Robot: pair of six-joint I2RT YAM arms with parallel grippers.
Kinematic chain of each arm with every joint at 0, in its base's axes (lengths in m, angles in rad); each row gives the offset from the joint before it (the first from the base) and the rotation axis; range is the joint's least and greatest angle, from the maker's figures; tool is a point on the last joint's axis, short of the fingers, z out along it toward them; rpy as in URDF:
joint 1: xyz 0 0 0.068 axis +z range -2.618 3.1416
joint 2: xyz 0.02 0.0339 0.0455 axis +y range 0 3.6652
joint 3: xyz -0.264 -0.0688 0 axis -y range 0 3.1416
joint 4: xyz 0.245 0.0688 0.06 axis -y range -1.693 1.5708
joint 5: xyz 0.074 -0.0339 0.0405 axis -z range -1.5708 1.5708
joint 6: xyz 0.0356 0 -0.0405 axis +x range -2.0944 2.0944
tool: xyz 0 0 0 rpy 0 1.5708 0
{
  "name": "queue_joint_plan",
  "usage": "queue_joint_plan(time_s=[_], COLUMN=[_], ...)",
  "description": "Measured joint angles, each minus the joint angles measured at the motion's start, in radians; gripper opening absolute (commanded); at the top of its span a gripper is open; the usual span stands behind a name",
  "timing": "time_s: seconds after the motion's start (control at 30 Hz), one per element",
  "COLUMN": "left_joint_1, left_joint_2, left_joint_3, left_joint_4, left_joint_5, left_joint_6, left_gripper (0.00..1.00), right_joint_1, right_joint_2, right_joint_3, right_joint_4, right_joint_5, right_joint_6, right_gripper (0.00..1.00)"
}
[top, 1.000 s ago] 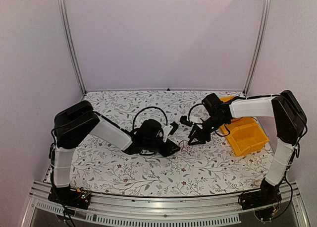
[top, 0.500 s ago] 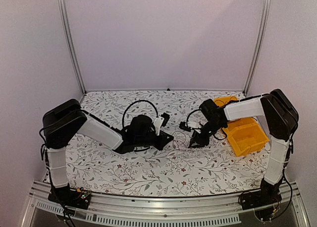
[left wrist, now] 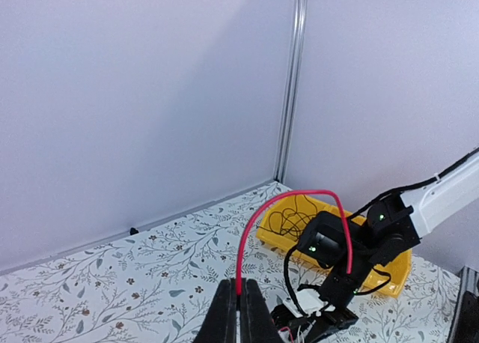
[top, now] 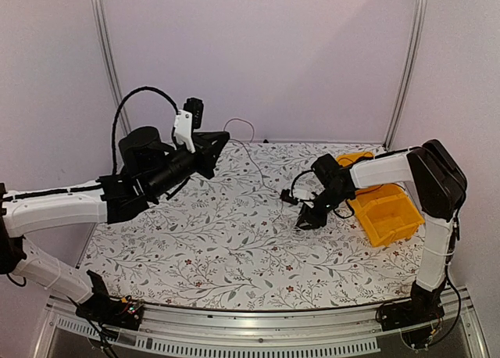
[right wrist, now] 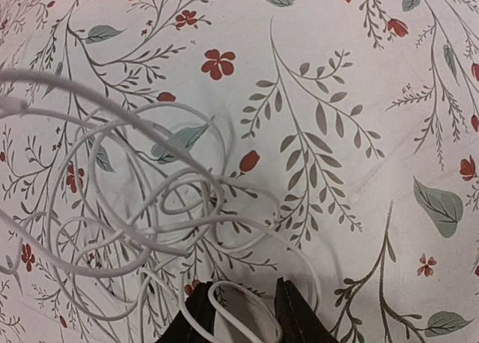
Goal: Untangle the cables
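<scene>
My left gripper point(top: 222, 140) is raised high over the table's back left, shut on a thin red cable point(top: 241, 122). In the left wrist view the red cable point(left wrist: 263, 208) rises from the closed jaws of the left gripper point(left wrist: 239, 298), arcs over and drops toward the right arm. My right gripper point(top: 306, 217) is down on the table at centre right, over a tangle of white cables point(right wrist: 150, 208). There the right gripper point(right wrist: 243, 317) is open, with a loop of white cable lying between its fingers point(right wrist: 199, 313). More black cables point(left wrist: 296, 212) lie in the yellow bin.
The yellow bin point(top: 391, 217) stands at the right, just behind my right arm; its rim point(left wrist: 273, 222) shows in the left wrist view. White walls and aluminium posts point(top: 109, 69) enclose the floral table point(top: 234, 248).
My left arm has lifted from the table's middle up and back to the left, drawing the red cable into a long arc. The right gripper stayed low on the tangle, its jaws narrowing.
</scene>
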State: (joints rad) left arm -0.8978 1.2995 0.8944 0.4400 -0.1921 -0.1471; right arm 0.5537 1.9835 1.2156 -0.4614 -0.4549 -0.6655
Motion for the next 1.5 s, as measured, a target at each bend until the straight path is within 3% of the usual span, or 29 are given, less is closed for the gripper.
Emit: queue_joint_plan(time_s=[0.33, 0.53, 0.77, 0.97, 1.17, 1.27, 1.5], left_joint_1=[0.0, 0.0, 0.0, 0.0, 0.002, 0.006, 0.033], left_joint_2=[-0.219, -0.269, -0.153, 0.016, 0.159, 0.219, 0.265], left_joint_3=[0.051, 0.061, 0.055, 0.118, 0.236, 0.285, 0.278], left_joint_4=[-0.106, -0.114, -0.168, -0.251, -0.298, -0.3, -0.304], left_joint_5=[-0.124, -0.172, -0.127, -0.045, 0.061, 0.11, 0.206], left_joint_6=[0.115, 0.149, 0.148, 0.172, 0.2, 0.208, 0.208], left_gripper=[0.0, 0.0, 0.0, 0.0, 0.0, 0.0, 0.0], right_joint_1=[0.001, 0.002, 0.002, -0.007, -0.024, -0.027, 0.013], right_joint_2=[0.007, 0.008, -0.026, -0.211, -0.388, -0.428, -0.471], right_joint_3=[0.008, 0.01, 0.01, 0.021, 0.163, 0.234, 0.28], right_joint_4=[0.008, 0.013, -0.023, -0.106, -0.189, -0.223, -0.263], right_joint_5=[0.008, 0.009, 0.039, 0.052, 0.048, 0.042, 0.0], right_joint_6=[0.0, 0.004, 0.024, 0.022, 0.01, 0.007, -0.004], right_gripper=[0.32, 0.41, 0.5, 0.57, 0.61, 0.69, 0.72])
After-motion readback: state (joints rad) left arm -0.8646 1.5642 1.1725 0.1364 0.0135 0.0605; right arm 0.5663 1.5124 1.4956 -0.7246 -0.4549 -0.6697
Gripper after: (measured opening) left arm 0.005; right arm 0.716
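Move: The white tangle lies flat under the right hand, its middle some 4 cm to that hand's left and 3 cm back, with strands between its fingers. The red cable's held end, in the left fingers, is about 19 cm left of the right hand, 2 cm back and 32 cm above. The yellow organizer sits about 25 cm right and 13 cm forward of the right hand. From the left hand the tangle is some 15 cm right, 1 cm back, 33 cm down. The red cable, still pinched in the left hand, is drawn up and left away from the white tangle, about 11 cm up, while the right fingers stay low among the white strands; the left hand then swings back right and down, rolling its left side up. The right fingers open wide, leave the strands and rise about 27 cm towards the red cable, tips tilting outward and up, without visible contact. ##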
